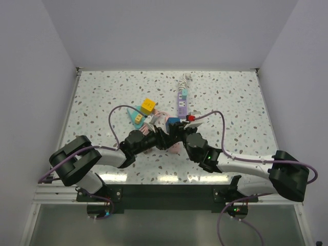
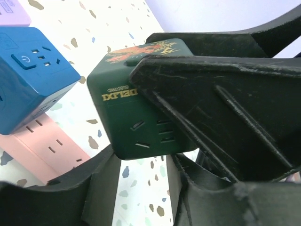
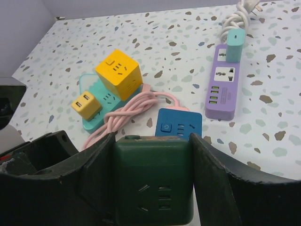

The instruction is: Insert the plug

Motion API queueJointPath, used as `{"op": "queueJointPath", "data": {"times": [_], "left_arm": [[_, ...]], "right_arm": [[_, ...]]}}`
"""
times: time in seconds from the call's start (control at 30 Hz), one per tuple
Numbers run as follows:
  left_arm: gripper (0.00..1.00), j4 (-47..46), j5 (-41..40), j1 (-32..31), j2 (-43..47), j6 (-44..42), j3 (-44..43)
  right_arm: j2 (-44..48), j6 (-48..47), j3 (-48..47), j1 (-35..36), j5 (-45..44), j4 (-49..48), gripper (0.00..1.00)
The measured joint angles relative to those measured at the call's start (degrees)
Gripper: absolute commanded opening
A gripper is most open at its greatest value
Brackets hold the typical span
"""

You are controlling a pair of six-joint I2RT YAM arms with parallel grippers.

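The plug is a dark green cube adapter (image 3: 153,181) with socket slots on its near face. My right gripper (image 3: 153,141) is shut on it, one finger against each side, and holds it above the table. In the left wrist view the green cube (image 2: 136,117) hangs just past my left gripper (image 2: 141,165). The left jaws stand apart, with bare table showing between them. Both right fingers cross that view. In the top view both grippers meet mid-table, left (image 1: 159,137) and right (image 1: 174,134). A blue cube (image 3: 179,124) sits on a pink power strip (image 2: 47,143) just behind.
A pink coiled cable (image 3: 127,115) lies left of the blue cube. Beyond it, a big yellow cube (image 3: 117,74) and a small yellow one (image 3: 86,105) sit on a teal strip (image 3: 94,122). A purple strip (image 3: 223,87) with a teal adapter (image 3: 233,44) lies behind and slightly right of the blue cube.
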State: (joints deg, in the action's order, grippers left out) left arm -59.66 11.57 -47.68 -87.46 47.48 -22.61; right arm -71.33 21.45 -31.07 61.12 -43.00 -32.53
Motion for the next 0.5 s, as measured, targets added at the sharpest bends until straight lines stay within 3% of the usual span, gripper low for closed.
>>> {"op": "queueJointPath", "data": {"times": [0.33,0.5], "left_arm": [[0.17,-5.68,3.13,-0.48,-3.65,4.04,-0.42],[0.14,-5.79,3.48,-0.39,-4.15,4.46,-0.42]], "right_arm": [[-0.70,0.79,0.35,1.09,-1.53,-4.81,0.00],[-1.77,0.76,0.63,1.25,-2.19,-6.29,0.00]]}}
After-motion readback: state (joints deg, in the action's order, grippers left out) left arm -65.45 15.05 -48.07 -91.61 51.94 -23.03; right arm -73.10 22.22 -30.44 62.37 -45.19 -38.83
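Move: The green plug sits in my right fingers; from my left hand its middle is about 2 cm ahead, 2 cm to the right and 4 cm above. The blue plug lies roughly 9 cm ahead of my left hand, 2 cm right and 5 cm lower. From my right hand, the middle of the pink strip is about 3 cm ahead, in line sideways and 13 cm below, and the purple strip 15 cm ahead, 4 cm right, at a similar depth. My left fingers close from about half open to nearly shut at the underside of the green plug, while that hand slips some 1.5 cm right and back, its tips reaching beneath the lower edge. My right hand keeps its grip on the plug, easing it up about 1 cm and rolling it slightly, left side up. Whether my left fingers pinch the prongs can't be seen. ##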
